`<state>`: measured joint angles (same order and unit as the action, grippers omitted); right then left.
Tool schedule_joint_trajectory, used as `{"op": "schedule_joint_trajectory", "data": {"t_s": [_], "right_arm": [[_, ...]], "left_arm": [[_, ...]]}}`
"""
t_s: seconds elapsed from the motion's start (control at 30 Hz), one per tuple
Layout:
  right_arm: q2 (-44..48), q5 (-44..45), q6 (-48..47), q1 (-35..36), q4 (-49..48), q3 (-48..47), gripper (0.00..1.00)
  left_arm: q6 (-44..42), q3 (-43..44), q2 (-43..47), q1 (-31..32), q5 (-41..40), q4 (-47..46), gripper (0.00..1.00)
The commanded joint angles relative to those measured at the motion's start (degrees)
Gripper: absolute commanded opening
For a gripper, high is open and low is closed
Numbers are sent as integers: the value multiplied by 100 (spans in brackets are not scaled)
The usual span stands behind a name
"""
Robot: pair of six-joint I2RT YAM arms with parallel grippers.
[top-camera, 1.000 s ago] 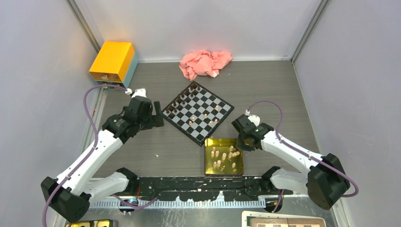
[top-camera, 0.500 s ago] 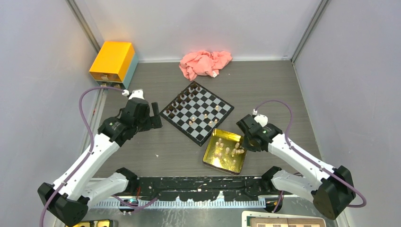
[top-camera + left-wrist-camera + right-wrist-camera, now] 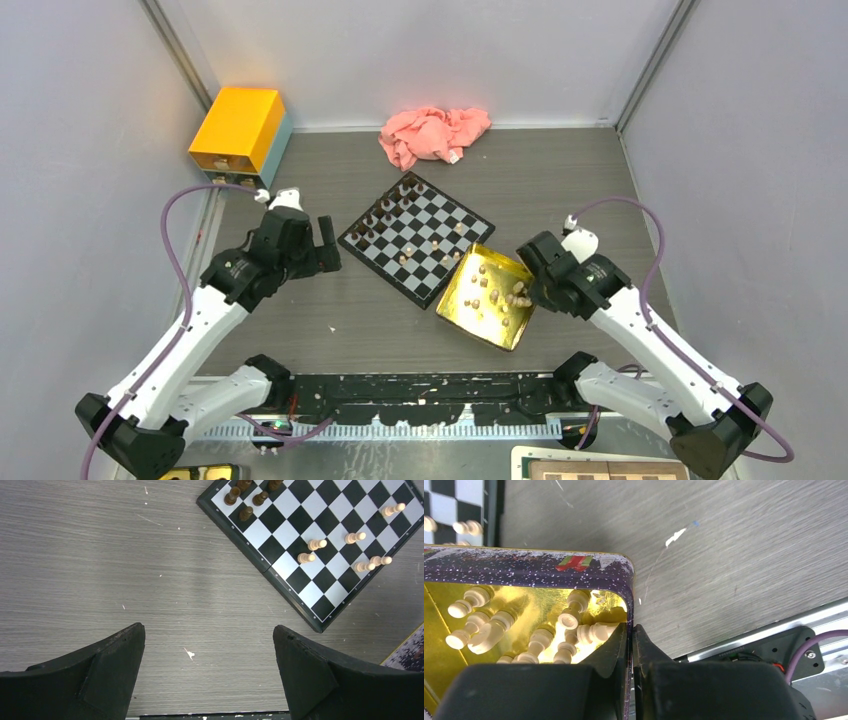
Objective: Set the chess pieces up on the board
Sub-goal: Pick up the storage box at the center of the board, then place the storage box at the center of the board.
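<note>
The board (image 3: 432, 215) lies turned like a diamond at mid-table, with dark chess pieces (image 3: 385, 210) along its far-left side and a few pale ones (image 3: 430, 245) near its middle. My right gripper (image 3: 527, 292) is shut on the right wall of a gold tray (image 3: 470, 318), which is lifted and tilted beside the board's near-right edge. Several pale pieces (image 3: 489, 632) lie loose inside the tray (image 3: 524, 565), right by my right gripper (image 3: 631, 626). My left gripper (image 3: 208, 630) hangs open over bare table left of the board (image 3: 300, 517), holding nothing.
An orange box (image 3: 240, 128) stands at the far left and a pink cloth (image 3: 433, 135) lies behind the board. A black rail (image 3: 420, 395) runs along the near edge. A brown-and-cream board in a white frame (image 3: 600, 468) shows at the bottom right.
My right gripper has shut on the tray's wall and lifted it, tilting and swinging it toward the board's right side; the pieces inside turned with it. The left arm barely shifted.
</note>
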<state>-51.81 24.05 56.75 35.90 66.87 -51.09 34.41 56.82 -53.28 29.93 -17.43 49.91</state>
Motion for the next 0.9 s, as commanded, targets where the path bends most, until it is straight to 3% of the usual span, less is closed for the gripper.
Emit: {"op": "schedule_joint_trajectory", "data": {"t_s": [0.0,0.23,0.57,0.87], "right_arm": [[-177,993,361,7,137,-866,1],[-970,1307,-292,-423,-556,-1530,1],[-1966,421,-1487,-2145,-1862,-1972,1],[-3151,-115,-1659,-3131,-2887,-2151,1]], "left_arm": [[-133,363,-13,17,75,-65,100],[-356,590,-134,21,43,-35,100],[-531,764,-293,21,-2,1,100],[-584,839,-644,20,-39,-117,100]]}}
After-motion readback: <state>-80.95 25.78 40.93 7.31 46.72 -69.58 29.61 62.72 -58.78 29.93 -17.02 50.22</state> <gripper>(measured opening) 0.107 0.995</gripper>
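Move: The right hand already holds the storage box off the table by its right rim near the far corner, the box's middle about 9 cm to the left and 2 cm lower. It is being taken towards the open table beside the board, some 18 cm straight ahead and 14 cm below. The chess board's middle is about 10 cm ahead and 24 cm left, at table height. From the left hand the box lies roughly 9 cm back, 35 cm right and 8 cm lower. Keeping its pinch on the storage box's rim, the right hand carries the box forward about 17 cm and some 8 cm to the right, past the board's right-hand corner. It rises about 5 cm at first, stays level, then sinks again late on, while the wrist turns some 15 degrees clockwise. ##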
